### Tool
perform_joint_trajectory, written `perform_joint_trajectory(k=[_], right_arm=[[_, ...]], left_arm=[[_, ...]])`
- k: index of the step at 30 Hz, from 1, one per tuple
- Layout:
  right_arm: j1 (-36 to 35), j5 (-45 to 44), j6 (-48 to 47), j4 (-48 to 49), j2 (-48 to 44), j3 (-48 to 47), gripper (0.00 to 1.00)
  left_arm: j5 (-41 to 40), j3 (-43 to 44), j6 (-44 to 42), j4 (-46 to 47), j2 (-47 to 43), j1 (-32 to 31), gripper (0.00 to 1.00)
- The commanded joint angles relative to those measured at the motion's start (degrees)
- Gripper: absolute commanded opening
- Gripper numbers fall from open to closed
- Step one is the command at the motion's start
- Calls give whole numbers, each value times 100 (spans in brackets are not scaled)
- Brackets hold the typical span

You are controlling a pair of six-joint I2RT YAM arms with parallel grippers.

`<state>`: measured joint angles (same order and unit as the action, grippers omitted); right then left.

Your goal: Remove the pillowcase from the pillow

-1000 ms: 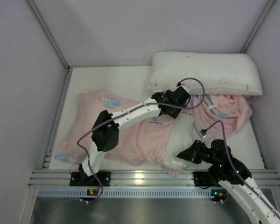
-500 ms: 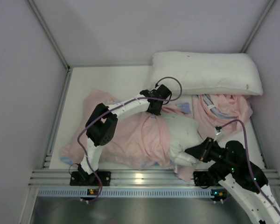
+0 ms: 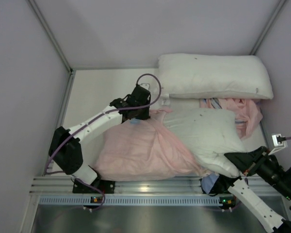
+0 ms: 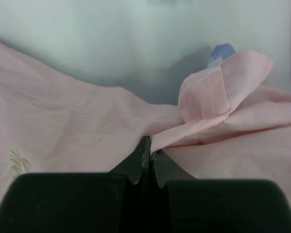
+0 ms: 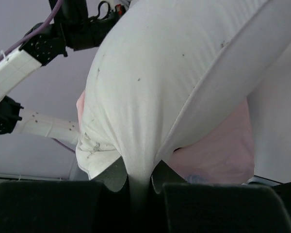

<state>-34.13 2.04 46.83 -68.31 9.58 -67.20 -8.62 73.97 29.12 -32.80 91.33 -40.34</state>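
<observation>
The pillowcase point(image 3: 145, 150) lies pink side up across the table's near middle, bunched and creased. My left gripper point(image 3: 137, 116) is at its far edge, shut on a folded pink hem point(image 4: 194, 133), with the jaws pinched together point(image 4: 148, 148). The white pillow point(image 3: 208, 133) with tiny dark specks sticks out of the case to the right; its left end is still under the pink cloth. My right gripper point(image 3: 231, 160) is shut on the pillow's near right corner, and white fabric point(image 5: 155, 87) is drawn tight between its fingers point(image 5: 138, 174).
A second white pillow point(image 3: 213, 75) with a small corner tag lies along the back wall. Another crumpled pink cloth point(image 3: 242, 109) lies at the right, behind the pillow. Side walls close in left and right, and a metal rail point(image 3: 150, 187) runs along the near edge.
My left gripper shut on the pillowcase and pulled it left. My right gripper drew the pillow to the right, so much more of the white pillow now shows outside the case.
</observation>
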Motion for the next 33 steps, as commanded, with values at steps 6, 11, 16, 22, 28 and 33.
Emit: perform_joint_trajectory(k=[6, 11, 16, 22, 28, 33], right_arm=[[-32, -1451, -148, 214, -387, -330, 0], [-32, -1023, -7, 668, -519, 881, 0], [-32, -617, 160, 1627, -406, 2043, 0], [-32, -398, 81, 2304, 26, 2211, 0], [-32, -310, 98, 2446, 9, 2229, 0], [-24, -275, 204, 2402, -316, 2413, 0]], left_arm=[[-563, -902, -530, -491, -1370, 1211, 0], [675, -551, -663, -588, -1872, 1318, 42], [2407, -174, -337, -561, -2680, 1134, 82], [3182, -251, 461, -526, -3726, 565, 88], [1559, -1464, 1692, -140, -3948, -1552, 88], [496, -1307, 2097, -130, -3062, -2267, 87]])
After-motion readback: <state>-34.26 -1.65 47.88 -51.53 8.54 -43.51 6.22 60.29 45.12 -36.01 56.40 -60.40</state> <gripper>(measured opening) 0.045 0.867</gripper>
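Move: The left hand already pinches the pink hem of the pillowcase; the hem's near corner, its next goal, lies about 22 cm back, 25 cm to the right and 9 cm lower. The bared part of the pillow is centred some 10 cm back and 22 cm right, and the spare pillow 24 cm ahead and 33 cm right. From the right hand, which holds the pillow's end high, that hem corner is roughly 5 cm ahead, 4 cm left and 26 cm below. Leftward and up first, the left hand draws the pinched hem some 7 cm off the pillow, opens wide and lets go, then swings about 20 cm back towards its base in an arc over the case, rolling some 35 degrees and coming down near the hem. The right hand keeps its pinch on the pillow's end and lowers it about 8 cm while easing 7 cm forward and slightly left. ##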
